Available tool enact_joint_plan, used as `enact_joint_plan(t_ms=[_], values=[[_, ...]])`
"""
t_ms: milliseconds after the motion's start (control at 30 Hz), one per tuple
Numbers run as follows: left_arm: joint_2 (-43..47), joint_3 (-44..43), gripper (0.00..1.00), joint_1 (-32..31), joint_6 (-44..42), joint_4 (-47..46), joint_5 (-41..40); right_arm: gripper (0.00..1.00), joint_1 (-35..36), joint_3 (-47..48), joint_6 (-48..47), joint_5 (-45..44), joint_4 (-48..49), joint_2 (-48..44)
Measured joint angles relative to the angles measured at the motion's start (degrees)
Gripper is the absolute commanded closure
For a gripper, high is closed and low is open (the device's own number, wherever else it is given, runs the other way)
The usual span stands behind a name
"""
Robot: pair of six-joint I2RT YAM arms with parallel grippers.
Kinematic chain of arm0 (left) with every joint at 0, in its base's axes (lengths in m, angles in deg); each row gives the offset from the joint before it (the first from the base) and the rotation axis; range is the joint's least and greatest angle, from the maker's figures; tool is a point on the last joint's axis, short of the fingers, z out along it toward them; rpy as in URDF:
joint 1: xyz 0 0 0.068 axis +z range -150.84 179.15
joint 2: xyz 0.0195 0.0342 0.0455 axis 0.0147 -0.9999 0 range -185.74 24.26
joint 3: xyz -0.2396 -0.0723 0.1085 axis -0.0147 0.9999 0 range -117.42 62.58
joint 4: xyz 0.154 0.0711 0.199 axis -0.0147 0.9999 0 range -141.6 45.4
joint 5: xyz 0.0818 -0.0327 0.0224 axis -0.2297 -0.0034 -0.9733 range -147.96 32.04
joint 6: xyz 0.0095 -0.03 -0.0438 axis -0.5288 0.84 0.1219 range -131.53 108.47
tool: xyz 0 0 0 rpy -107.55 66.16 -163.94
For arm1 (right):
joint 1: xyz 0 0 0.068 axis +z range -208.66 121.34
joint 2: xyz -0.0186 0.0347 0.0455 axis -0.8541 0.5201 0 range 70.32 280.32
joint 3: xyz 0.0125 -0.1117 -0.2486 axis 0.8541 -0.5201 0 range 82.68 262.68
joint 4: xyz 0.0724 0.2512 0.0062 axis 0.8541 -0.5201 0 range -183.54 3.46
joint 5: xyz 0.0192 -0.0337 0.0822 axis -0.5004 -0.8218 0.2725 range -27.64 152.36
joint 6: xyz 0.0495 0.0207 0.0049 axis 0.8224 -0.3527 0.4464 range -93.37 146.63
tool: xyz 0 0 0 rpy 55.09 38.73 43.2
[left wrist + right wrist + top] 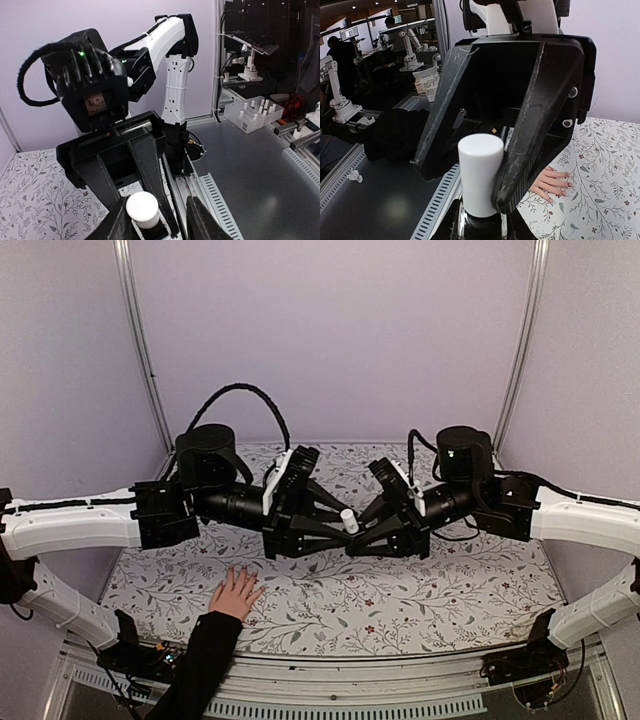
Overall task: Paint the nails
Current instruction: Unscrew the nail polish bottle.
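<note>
A small dark bottle (480, 229) with a white cap (480, 172) is held in mid-air above the table's middle, my right gripper (480, 225) shut on its body. My left gripper (160, 214) faces it, jaws open on either side of the white cap (142, 210). One finger (120, 225) touches the cap and the other stands clear of it. A light-skinned hand (237, 592) with a black sleeve lies flat on the floral table below, fingers spread. Its nails (566, 176) look pink in the right wrist view.
The floral table cover (420, 590) spans the workspace between lilac walls. The sleeved forearm (200, 660) crosses the front rail (380, 672) at the near left. Both arms meet over the centre, just behind the hand.
</note>
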Motion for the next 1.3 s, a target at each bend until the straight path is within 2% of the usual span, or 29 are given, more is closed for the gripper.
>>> enact_joint_plan(t_ms=[100,333,433,733,1067,1300], values=[[-0.39,-0.09,0.7,-0.31,-0.9,0.17,0.28,1.0,0.0,0.0,-0.24,1.27,-0.48,0.37],[-0.46,-0.55,0.93,-0.33,-1.22,0.37,-0.7,1.0,0.07,0.0,-0.81,2.05,-0.76,0.5],[-0.46,-0.55,1.0,-0.33,-0.31,0.44,-2.54,1.0,0.04,0.0,-0.85,0.35,-0.81,0.35],[-1.38,-1.38,1.0,0.2,5.35,-0.92,-13.57,1.0,-0.17,-0.48,0.98,-16.13,-0.31,-2.38],[-7.45,-4.55,1.0,0.63,12.79,-2.4,-29.44,1.0,-0.42,-2.03,2.93,-36.48,1.66,-2.08],[-10.88,-5.99,0.99,0.48,17.11,-3.89,-37.4,1.0,-0.37,-2.43,3.85,-45.05,4.39,0.11]])
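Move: The white cap of the nail polish bottle stands upright between the left hand's parted fingers, level with them and about 1 cm ahead of their middle. The bottle body, still gripped in the right hand, is some 3 cm below the cap. The person's hand lies on the table about 22 cm to the left hand's left, 5 cm farther out and nearly 30 cm lower. From the right hand, the cap is about 3 cm straight above. The left fingers close around the cap and pinch it while the right keeps its grip on the bottle beneath. Then both hands carry cap and bottle forward together, roughly 13 cm and sinking slightly, the left wrist turning some 40 degrees counter-clockwise and the right about 45 degrees clockwise, to twist the cap against the bottle. ##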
